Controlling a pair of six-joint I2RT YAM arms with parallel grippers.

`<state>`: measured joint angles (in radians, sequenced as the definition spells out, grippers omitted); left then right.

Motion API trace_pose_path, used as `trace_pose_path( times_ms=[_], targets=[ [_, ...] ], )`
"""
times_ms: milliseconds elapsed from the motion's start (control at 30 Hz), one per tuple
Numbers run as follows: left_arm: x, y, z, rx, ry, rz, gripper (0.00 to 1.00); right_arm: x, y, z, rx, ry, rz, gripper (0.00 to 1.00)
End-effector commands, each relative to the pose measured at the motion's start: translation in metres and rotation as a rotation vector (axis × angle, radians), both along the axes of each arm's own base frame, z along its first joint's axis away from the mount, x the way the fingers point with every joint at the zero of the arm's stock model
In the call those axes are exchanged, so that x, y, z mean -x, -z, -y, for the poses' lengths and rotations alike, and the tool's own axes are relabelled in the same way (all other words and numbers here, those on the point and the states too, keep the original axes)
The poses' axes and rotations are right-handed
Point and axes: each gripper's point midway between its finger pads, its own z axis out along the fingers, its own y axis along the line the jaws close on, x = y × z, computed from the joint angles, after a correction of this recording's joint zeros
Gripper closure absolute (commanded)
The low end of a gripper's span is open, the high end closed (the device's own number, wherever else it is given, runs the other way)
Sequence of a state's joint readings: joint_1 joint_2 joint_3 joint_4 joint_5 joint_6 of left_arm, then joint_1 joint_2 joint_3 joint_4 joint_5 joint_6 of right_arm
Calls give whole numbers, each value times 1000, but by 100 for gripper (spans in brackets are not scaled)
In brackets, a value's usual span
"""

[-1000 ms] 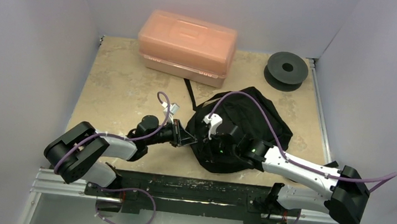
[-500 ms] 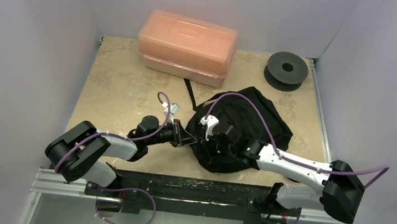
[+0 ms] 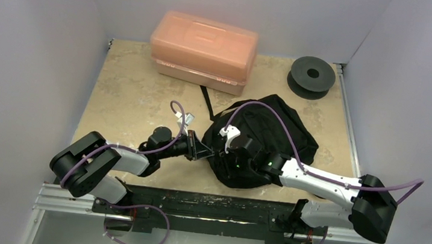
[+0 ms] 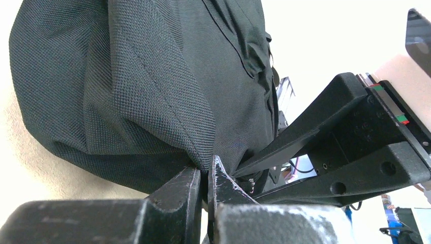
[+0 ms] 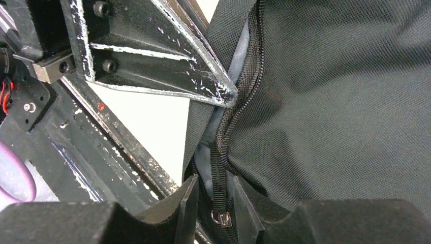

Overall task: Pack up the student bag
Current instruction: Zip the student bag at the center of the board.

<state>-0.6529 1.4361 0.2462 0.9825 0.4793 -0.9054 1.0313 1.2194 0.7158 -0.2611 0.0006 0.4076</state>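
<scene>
The student bag [image 3: 279,129] lies as a black heap in the middle of the table, with both grippers at its near left edge. My left gripper [image 3: 213,153] is shut on a fold of the bag's fabric [image 4: 142,76], its fingertips [image 4: 213,168] pinching the hem. The same gripper's tip [image 5: 231,97] shows in the right wrist view, at the bag's zip. My right gripper [image 5: 213,185] stands open around the zip tape. The small metal zip pull [image 5: 221,217] sits between its fingers with gaps on both sides. In the top view the right gripper [image 3: 226,157] is over the bag's left edge.
A translucent orange-pink plastic box [image 3: 203,51] stands at the back of the table. At the back right sits a black round spool [image 3: 311,76]. One black strap [image 3: 206,103] trails from the bag toward the box. Grey walls close in the table's sides.
The right gripper's jaws have spread apart around the zip, and the right arm's elbow has shifted a little left. The left gripper still holds the fabric in the same place.
</scene>
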Motion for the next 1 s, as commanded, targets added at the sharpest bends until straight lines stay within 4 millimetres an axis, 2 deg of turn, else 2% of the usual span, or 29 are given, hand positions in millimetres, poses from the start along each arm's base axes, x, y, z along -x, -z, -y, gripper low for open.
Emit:
trace_pose_path(
  times_ms=[0,167,267,367,567,767,800,967],
  targets=[
    [-5,-28,5,81,9,107,100,5,12,-2,-5,-3,-31,67],
    [-5,-27,4,78,7,107,100,14,17,-10,-26,-56,-64,76],
    [-4,-27,4,79,7,105,100,10,19,-7,6,-47,-49,89],
    [-4,-26,4,76,7,99,100,6,9,-6,-15,-23,-19,100],
    [-2,-22,1,57,3,90,100,-6,-29,5,-147,87,85,100],
    [-1,-19,-2,42,-3,84,100,-3,-44,7,-372,127,150,100],
    [0,-20,-2,43,1,83,98,-2,-51,6,-415,109,176,100],
    [9,-25,-6,25,22,70,63,4,-65,0,-503,20,258,100]
  ],
)
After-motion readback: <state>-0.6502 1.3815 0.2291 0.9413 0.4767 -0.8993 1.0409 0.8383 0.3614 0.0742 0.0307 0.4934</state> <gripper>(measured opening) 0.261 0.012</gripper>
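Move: The open zip's pull sits just past the right fingertips, roughly 2 cm below the hand and about 1 cm back and 1 cm to its left. The bag edge pinched by the left gripper is some 6 cm ahead and 6 cm left of the right hand, at about its height; the bag's middle lies about 12 cm ahead and 12 cm to its right, slightly lower. From the left hand, the pull is about 7 cm back, 5 cm right and 2 cm below. Lower the open right gripper about 2 cm onto the zip pull, easing slightly back and left, and shut it there. Then lift roughly 4 cm while drawing right, away from the left gripper, and tip the fingertips up some 20 degrees. Hold the left gripper in place on the bag edge, then start opening it right at the end. ##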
